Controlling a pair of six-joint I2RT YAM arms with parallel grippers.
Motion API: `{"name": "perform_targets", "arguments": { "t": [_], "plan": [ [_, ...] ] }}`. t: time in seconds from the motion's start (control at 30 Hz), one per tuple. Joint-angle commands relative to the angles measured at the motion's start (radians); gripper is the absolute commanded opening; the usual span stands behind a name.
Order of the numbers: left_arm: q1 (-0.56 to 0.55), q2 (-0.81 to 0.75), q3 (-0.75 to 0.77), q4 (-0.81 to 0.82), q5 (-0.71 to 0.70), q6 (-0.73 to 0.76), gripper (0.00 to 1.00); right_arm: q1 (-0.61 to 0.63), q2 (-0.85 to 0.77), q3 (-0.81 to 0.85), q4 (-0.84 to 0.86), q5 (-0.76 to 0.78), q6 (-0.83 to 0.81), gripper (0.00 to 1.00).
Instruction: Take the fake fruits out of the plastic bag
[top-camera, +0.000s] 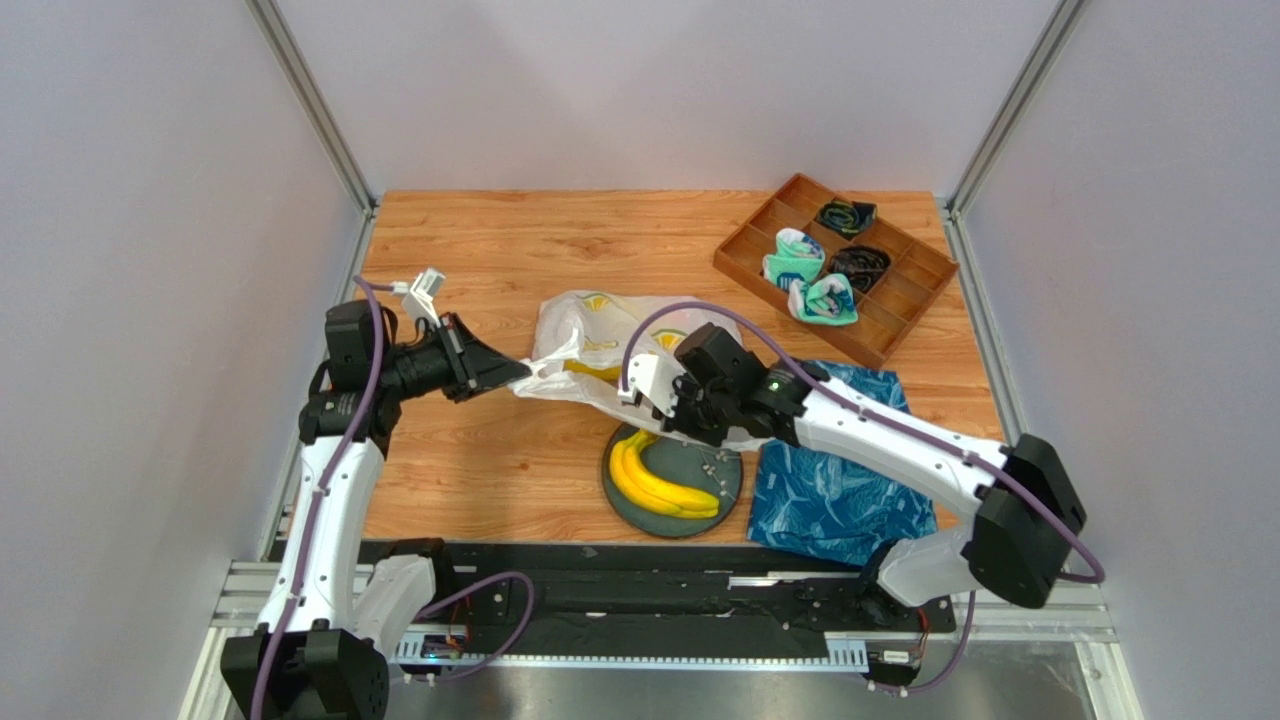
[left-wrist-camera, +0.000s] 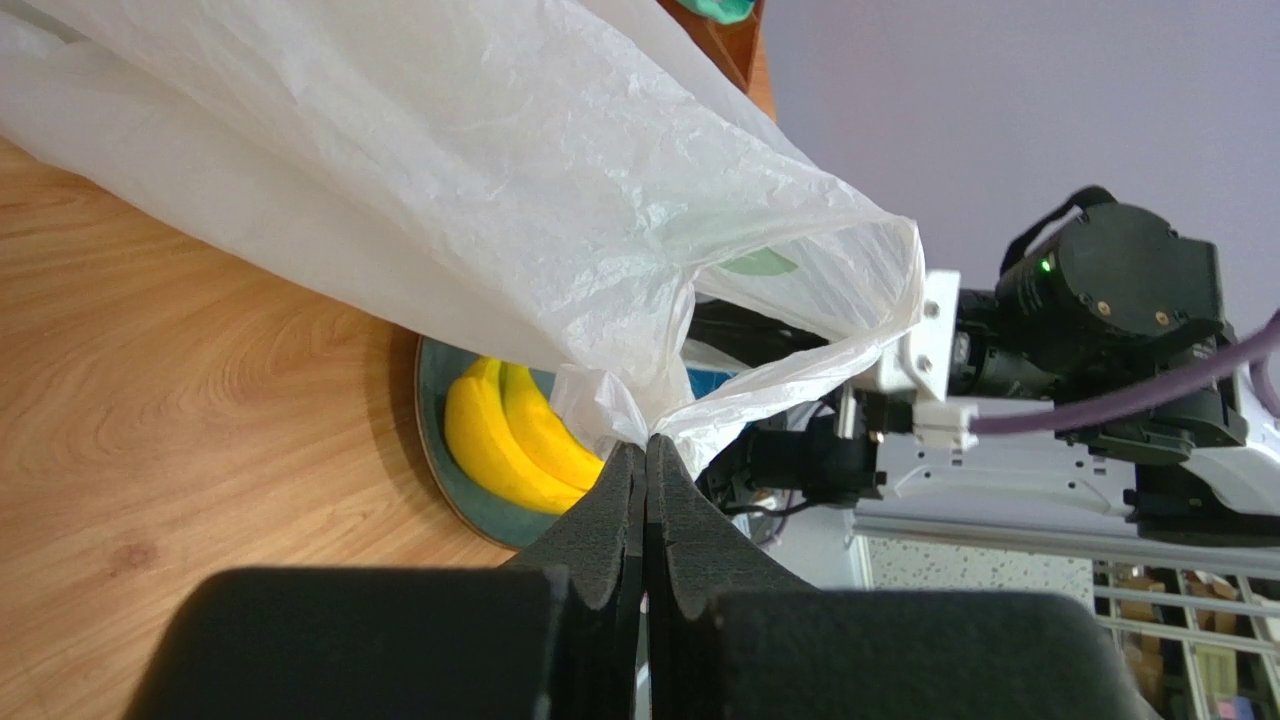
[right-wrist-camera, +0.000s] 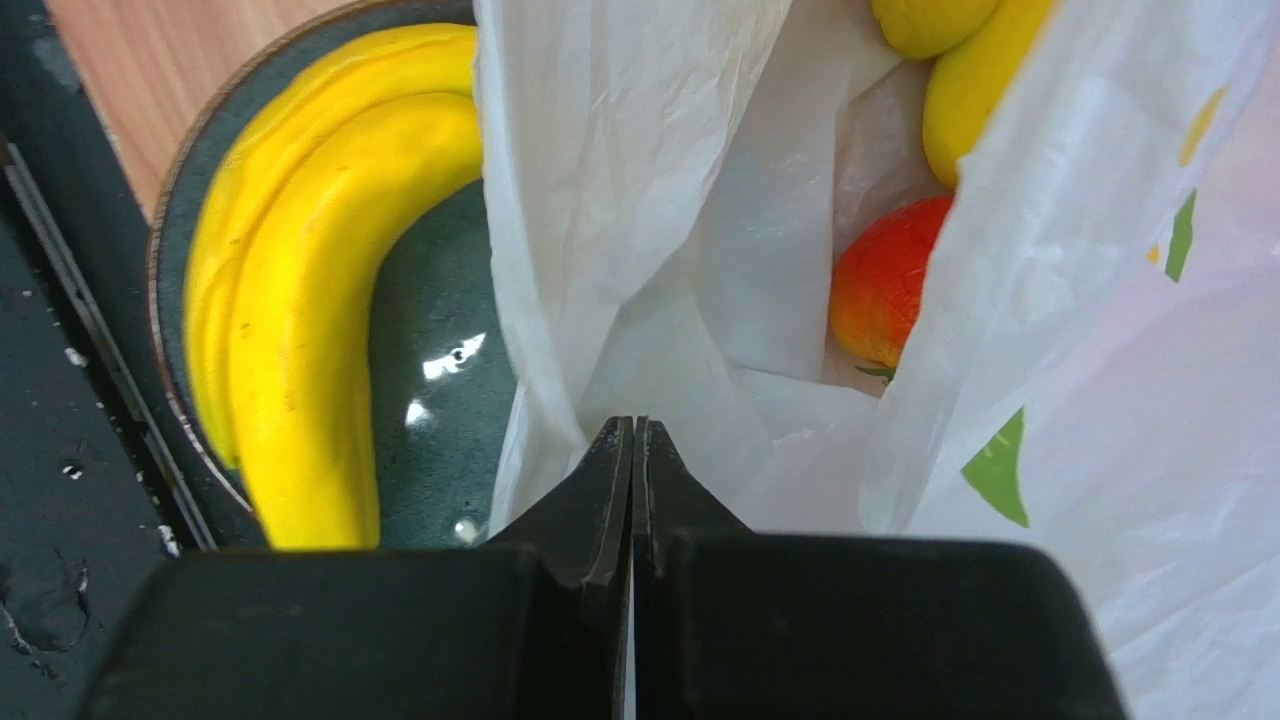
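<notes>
The white plastic bag (top-camera: 601, 338) lies mid-table, stretched between both grippers. My left gripper (top-camera: 511, 368) is shut on the bag's left edge; in the left wrist view its tips (left-wrist-camera: 646, 443) pinch a gathered corner of the bag (left-wrist-camera: 496, 180). My right gripper (top-camera: 643, 398) is shut on the bag's near edge (right-wrist-camera: 676, 180), with its tips (right-wrist-camera: 633, 425) at the folds. Inside the open bag show a red-orange fruit (right-wrist-camera: 887, 293) and a yellow banana piece (right-wrist-camera: 962, 75). Another banana bunch (top-camera: 661, 483) lies on a dark round plate (top-camera: 729, 468), also in both wrist views (left-wrist-camera: 504, 435) (right-wrist-camera: 301, 300).
A wooden divided tray (top-camera: 914, 293) with teal-and-white socks (top-camera: 796, 270) stands at the back right. A blue patterned cloth (top-camera: 834, 495) lies under the right arm, right of the plate. The black base rail runs along the near edge.
</notes>
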Motion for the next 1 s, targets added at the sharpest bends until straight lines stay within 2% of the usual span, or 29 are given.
{"name": "perform_targets", "arguments": {
  "t": [0.0, 0.13, 0.23, 0.3, 0.37, 0.43, 0.5, 0.6, 0.8, 0.97],
  "plan": [
    [0.003, -0.023, 0.001, 0.036, 0.005, 0.01, 0.0, 0.028, -0.107, -0.055, 0.092, 0.063, -0.028, 0.0],
    [0.003, -0.004, 0.008, 0.042, 0.005, 0.016, 0.0, -0.017, -0.014, 0.048, 0.12, 0.097, -0.064, 0.01],
    [0.002, 0.008, 0.015, 0.05, 0.004, 0.013, 0.0, -0.044, 0.078, 0.151, 0.098, 0.071, -0.119, 0.06],
    [0.003, 0.016, 0.021, 0.051, 0.005, 0.015, 0.0, -0.055, 0.152, 0.2, 0.072, 0.054, -0.169, 0.15],
    [0.003, 0.022, 0.022, 0.053, 0.004, 0.018, 0.0, -0.058, 0.198, 0.281, 0.019, 0.051, -0.232, 0.19],
    [0.003, 0.034, 0.025, 0.059, 0.005, 0.016, 0.0, -0.06, 0.268, 0.358, -0.056, 0.025, -0.278, 0.3],
    [0.002, 0.046, 0.027, 0.067, 0.004, 0.013, 0.0, -0.06, 0.308, 0.387, -0.086, 0.029, -0.344, 0.38],
    [0.002, 0.06, 0.031, 0.083, 0.004, 0.006, 0.0, -0.061, 0.347, 0.404, -0.086, 0.068, -0.44, 0.45],
    [0.003, 0.088, 0.042, 0.105, 0.002, 0.0, 0.0, -0.072, 0.384, 0.407, -0.1, 0.082, -0.636, 0.44],
    [0.003, 0.114, 0.059, 0.122, 0.01, -0.004, 0.0, -0.078, 0.422, 0.45, -0.103, 0.068, -0.718, 0.45]
  ]
}}
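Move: The red-orange fruit in the bag lies about 13 cm ahead of my right hand, 3 cm left and some 8 cm below. The bagged bananas are roughly 16 cm ahead and 10 cm left; the plate bananas sit about 5 cm back and 5 cm left, both about 8 cm down. From my left hand, pinching the bag's rim, the red-orange fruit is around 10 cm ahead, 17 cm right and 20 cm down. I reach my right hand about 10 cm forward and slightly left, away from the plate and deeper into the bag, rising a little before sinking towards the red-orange fruit. On the way I open the shut fingers to nearly half, turn them some 25 degrees counter-clockwise and point them more steeply down. My left hand keeps its pinch on the rim, easing about 2 cm forward. ##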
